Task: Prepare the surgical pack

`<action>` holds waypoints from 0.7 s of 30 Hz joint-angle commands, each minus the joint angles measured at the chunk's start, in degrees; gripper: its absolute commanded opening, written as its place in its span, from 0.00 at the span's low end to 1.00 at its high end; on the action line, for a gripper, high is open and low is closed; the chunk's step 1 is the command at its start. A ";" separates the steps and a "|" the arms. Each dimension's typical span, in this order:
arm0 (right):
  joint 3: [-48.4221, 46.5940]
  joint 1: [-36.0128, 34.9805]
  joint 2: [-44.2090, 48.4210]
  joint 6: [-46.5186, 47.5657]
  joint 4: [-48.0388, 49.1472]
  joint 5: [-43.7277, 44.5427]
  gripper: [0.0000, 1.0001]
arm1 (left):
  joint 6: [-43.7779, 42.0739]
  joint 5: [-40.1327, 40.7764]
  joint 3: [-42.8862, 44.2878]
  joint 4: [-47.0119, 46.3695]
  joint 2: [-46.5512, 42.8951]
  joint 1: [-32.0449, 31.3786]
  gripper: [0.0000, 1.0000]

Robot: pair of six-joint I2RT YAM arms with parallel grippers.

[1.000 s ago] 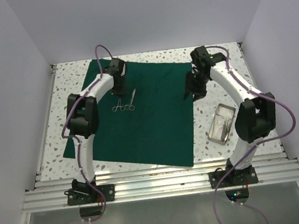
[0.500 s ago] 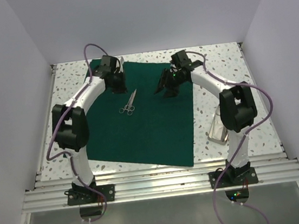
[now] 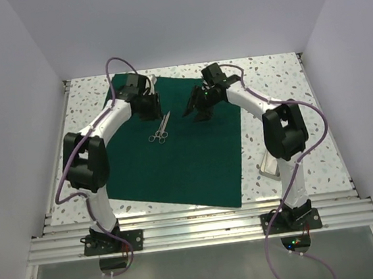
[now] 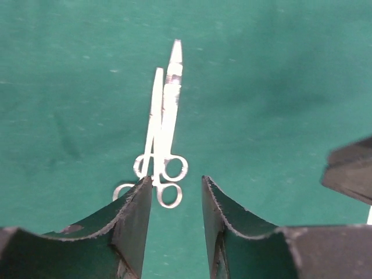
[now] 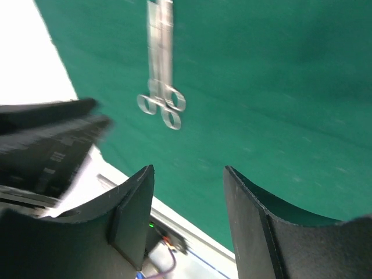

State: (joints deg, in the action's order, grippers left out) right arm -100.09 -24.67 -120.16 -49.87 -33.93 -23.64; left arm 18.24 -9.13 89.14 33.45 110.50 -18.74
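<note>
The dark green drape (image 3: 189, 159) of the surgical pack lies spread over the table. Steel scissors (image 3: 161, 130) rest on its far-left part, and the left wrist view shows two ringed steel instruments (image 4: 165, 116) lying side by side there. My left gripper (image 3: 150, 111) hovers just behind their ring handles. Its jaws are open with only cloth between them (image 4: 177, 183). My right gripper (image 3: 194, 111) hangs over the drape to the right of the scissors (image 5: 160, 58), open and empty (image 5: 189, 171). My right arm mostly hides the shiny metal tray (image 3: 266, 168).
The speckled tabletop (image 3: 86, 97) shows around the drape, with white walls on three sides. An aluminium rail (image 3: 197, 230) runs along the near edge at the arm bases. The other arm's dark gripper (image 4: 351, 171) shows at the right edge of the left wrist view.
My right arm has swung left from beside the tray to over the drape's far middle. The two steel instruments, apart a second ago, now lie together. My left arm's elbow has shifted left.
</note>
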 commanded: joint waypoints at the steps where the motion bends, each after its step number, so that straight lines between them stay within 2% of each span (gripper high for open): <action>1: 2.09 0.49 4.75 3.45 -5.96 2.45 0.55 | -3.47 6.03 0.41 -2.51 1.47 -0.42 0.43; 6: 6.57 0.85 8.88 5.04 -6.23 2.54 0.55 | -5.40 8.24 5.42 -1.38 7.00 -0.42 0.37; 10: 8.95 1.46 10.82 5.31 -6.50 2.63 0.55 | -6.37 7.02 7.89 -0.41 10.00 -0.42 0.38; 21: 10.88 3.13 11.70 5.66 -6.41 1.58 0.55 | -6.64 7.10 7.36 -0.32 12.46 -1.21 0.39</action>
State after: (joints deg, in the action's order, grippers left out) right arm -89.62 -21.69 -110.80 -44.93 -39.88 -21.96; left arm 12.84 -2.68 94.41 33.78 122.17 -19.59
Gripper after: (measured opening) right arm 0.550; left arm 0.394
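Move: Lying under the left hand's open fingers, the ring-handled clamp has its middle about 3 cm ahead, 1 cm to the left and some 8 cm below. The scissors lie close along its right side, their middle about 2 cm to the right of the clamp's and 2 cm farther out, at the same height. From the right hand the clamp is roughly 12 cm to the left, 3 cm ahead and 10 cm below. Sinking about 6.5 cm and reaching some 2 cm forward, the left hand comes down over the clamp, rolling about 10 degrees so its fingers point more steeply down. They stay part-open, tips either side of the clamp's shanks near the rings, the right one over the scissors' edge. The right hand, open and empty, backs away to the right by about 5 cm and back 4 cm. ##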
